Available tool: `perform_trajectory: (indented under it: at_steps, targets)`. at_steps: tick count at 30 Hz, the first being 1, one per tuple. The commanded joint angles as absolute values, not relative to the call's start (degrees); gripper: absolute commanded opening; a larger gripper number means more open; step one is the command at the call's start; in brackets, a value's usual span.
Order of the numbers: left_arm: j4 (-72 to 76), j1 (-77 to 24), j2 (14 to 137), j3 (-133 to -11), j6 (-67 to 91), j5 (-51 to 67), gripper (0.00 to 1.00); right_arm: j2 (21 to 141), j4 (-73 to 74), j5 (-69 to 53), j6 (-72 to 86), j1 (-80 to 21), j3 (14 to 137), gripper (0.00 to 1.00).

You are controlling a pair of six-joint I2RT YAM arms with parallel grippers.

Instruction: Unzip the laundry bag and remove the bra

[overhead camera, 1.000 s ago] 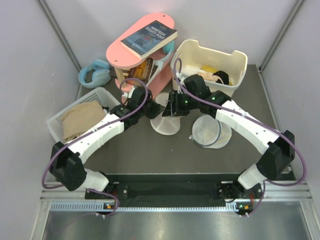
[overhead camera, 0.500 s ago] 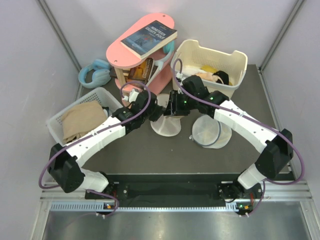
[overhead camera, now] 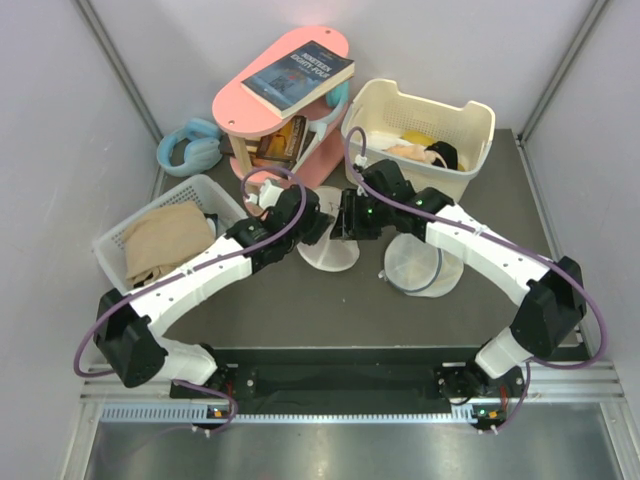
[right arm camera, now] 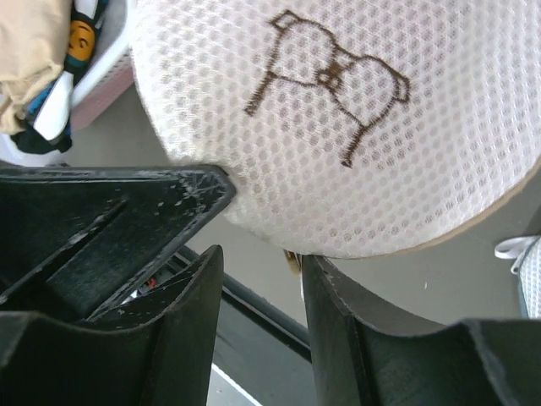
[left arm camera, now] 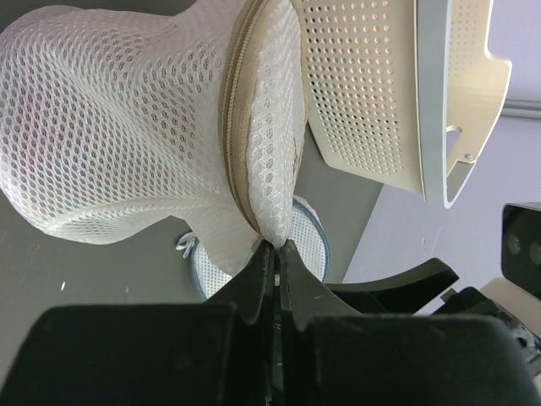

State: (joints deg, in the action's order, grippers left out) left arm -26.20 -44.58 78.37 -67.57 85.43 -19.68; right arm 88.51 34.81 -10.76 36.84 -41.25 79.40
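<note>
The cream mesh laundry bag (overhead camera: 331, 254) is held up above the table between both arms. In the left wrist view its zipper seam (left arm camera: 241, 127) runs down to my left gripper (left arm camera: 277, 247), which is shut on the bag's mesh edge (left arm camera: 272, 216). Seen from above, the left gripper (overhead camera: 316, 228) is near the bag's middle. The right wrist view shows the bag's face with the bra drawing (right arm camera: 334, 80) just above my right gripper (right arm camera: 260, 254), open, with a small tan zipper tab (right arm camera: 292, 260) by its right finger. The right gripper (overhead camera: 342, 230) is at the bag's right side. The bra is hidden.
A second round white mesh bag (overhead camera: 420, 264) lies right of the laundry bag. A cream basket (overhead camera: 470, 125) with clothes stands back right. A white basket (overhead camera: 115, 238) with beige cloth is on the left. A pink stand (overhead camera: 235, 100) carrying a book and blue headphones (overhead camera: 190, 148) stand behind.
My left arm has hardly moved, and its jaws still pinch the mesh. The right gripper has edged slightly lower over the bag.
</note>
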Motion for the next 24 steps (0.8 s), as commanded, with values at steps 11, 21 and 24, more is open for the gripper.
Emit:
perform_trajectory:
  at_steps: [11, 21, 24]
  targets:
    - [-22.7, -46.1, 74.0, -67.2, 87.7, -21.2, 0.00, 85.8, 32.1, -6.2, 38.2, -42.2, 77.4, 0.06]
    - [-19.4, -42.6, 70.8, -62.2, 79.1, -19.5, 0.00, 81.8, 33.5, -4.5, 35.8, -39.8, 73.3, 0.00]
    - [-16.2, -38.9, 70.5, -60.2, 76.4, -13.2, 0.00, 80.2, 33.0, -5.4, 35.1, -36.9, 70.2, 0.00]
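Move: The zipper pull hangs practically between the right hand's half-open fingertips, about 1 cm below its hand point. The bag's printed panel lies roughly 5 cm ahead and 4 cm left of that hand; the blue-rimmed bag is some 17 cm to its right, 6 cm back and 12 cm lower. From the left hand, which already pinches the bag's edge, the pull is about 4 cm right, 3 cm back and 2 cm lower. Down by about 1 cm and slightly to the right, the right hand settles over the zipper pull and shuts its half-open fingers on it, pinching it at the bag's rim. Then it draws off rightward, some 2 cm, dipping a little, while the left hand keeps its pinch on the bag's edge and, after easing up slightly, shifts nearly 2 cm left, away from the right hand. ##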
